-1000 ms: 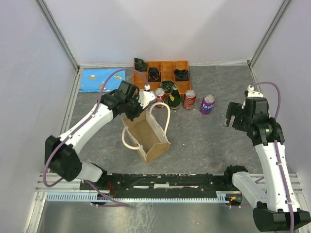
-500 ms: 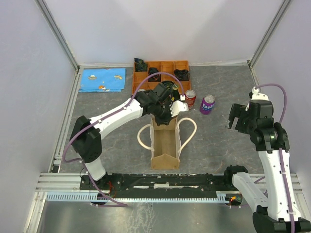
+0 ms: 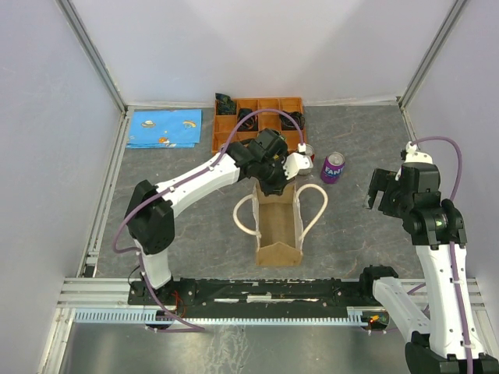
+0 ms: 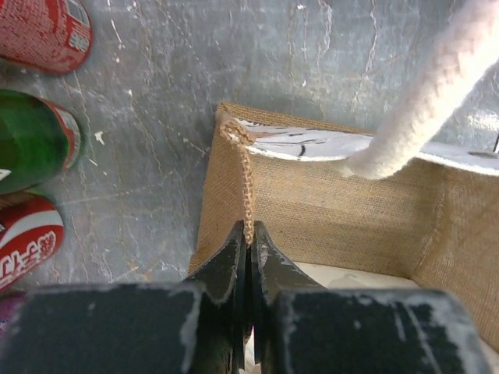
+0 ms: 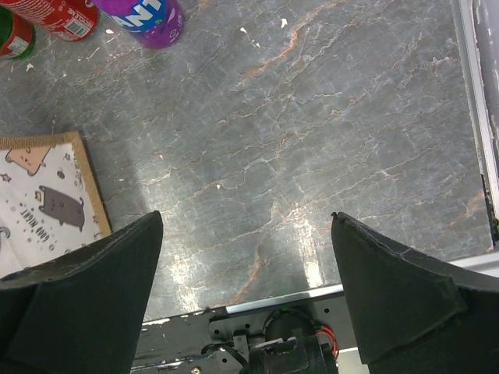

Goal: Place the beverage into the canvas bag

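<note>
The canvas bag stands open in the middle of the table, tan with cream loop handles on both sides. My left gripper is shut on the bag's far rim, pinching its middle. The beverages stand just beyond the bag: a purple can, a red can partly hidden by my left wrist, two red cans and a green bottle in the left wrist view. My right gripper hangs open over bare table right of the purple can, holding nothing.
An orange compartment tray with dark items sits at the back. A blue printed sheet lies at the back left. The bag's tan edge and cat-print panel show at the left of the right wrist view. Walls enclose the table.
My left gripper has dragged the bag rightward from the left-centre to the middle and turned it square to the front edge. The right arm has barely shifted.
</note>
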`<move>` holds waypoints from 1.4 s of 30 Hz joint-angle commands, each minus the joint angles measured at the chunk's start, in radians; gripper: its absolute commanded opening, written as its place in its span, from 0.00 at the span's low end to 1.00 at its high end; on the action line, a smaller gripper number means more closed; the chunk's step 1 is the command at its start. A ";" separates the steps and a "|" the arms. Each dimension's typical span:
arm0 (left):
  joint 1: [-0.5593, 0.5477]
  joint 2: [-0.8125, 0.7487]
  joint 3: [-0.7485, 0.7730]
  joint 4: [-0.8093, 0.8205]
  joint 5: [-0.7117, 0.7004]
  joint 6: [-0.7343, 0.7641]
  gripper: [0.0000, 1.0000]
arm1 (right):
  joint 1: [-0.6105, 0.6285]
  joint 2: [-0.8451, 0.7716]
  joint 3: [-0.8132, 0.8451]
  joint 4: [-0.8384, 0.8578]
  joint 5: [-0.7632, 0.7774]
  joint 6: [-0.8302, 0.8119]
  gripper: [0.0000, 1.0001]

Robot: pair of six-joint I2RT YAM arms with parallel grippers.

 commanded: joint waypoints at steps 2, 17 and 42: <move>-0.008 0.016 0.070 0.041 0.022 -0.028 0.03 | -0.004 -0.010 0.036 0.013 0.016 0.009 0.96; -0.012 -0.003 0.143 0.007 -0.024 -0.020 0.73 | -0.004 -0.022 0.014 0.018 0.022 0.016 0.97; 0.373 0.167 0.458 -0.227 -0.405 -0.237 0.74 | -0.005 0.104 0.057 0.053 -0.016 0.013 0.97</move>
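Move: The left hand, still pinching the canvas bag's far rim, is bound for the left-hand purple can, about 17 cm ahead, 15 cm to its left and some 7 cm below. The Coke can stands about 11 cm to the right of that purple can and level with it. The bag's middle lies some 12 cm straight back from the left hand. From the right hand the purple can is roughly 24 cm ahead, 42 cm left and 16 cm below. Left fingers release the bag rim, then rise and swing forward-left 23 cm, turning counter-clockwise, over the purple can. ##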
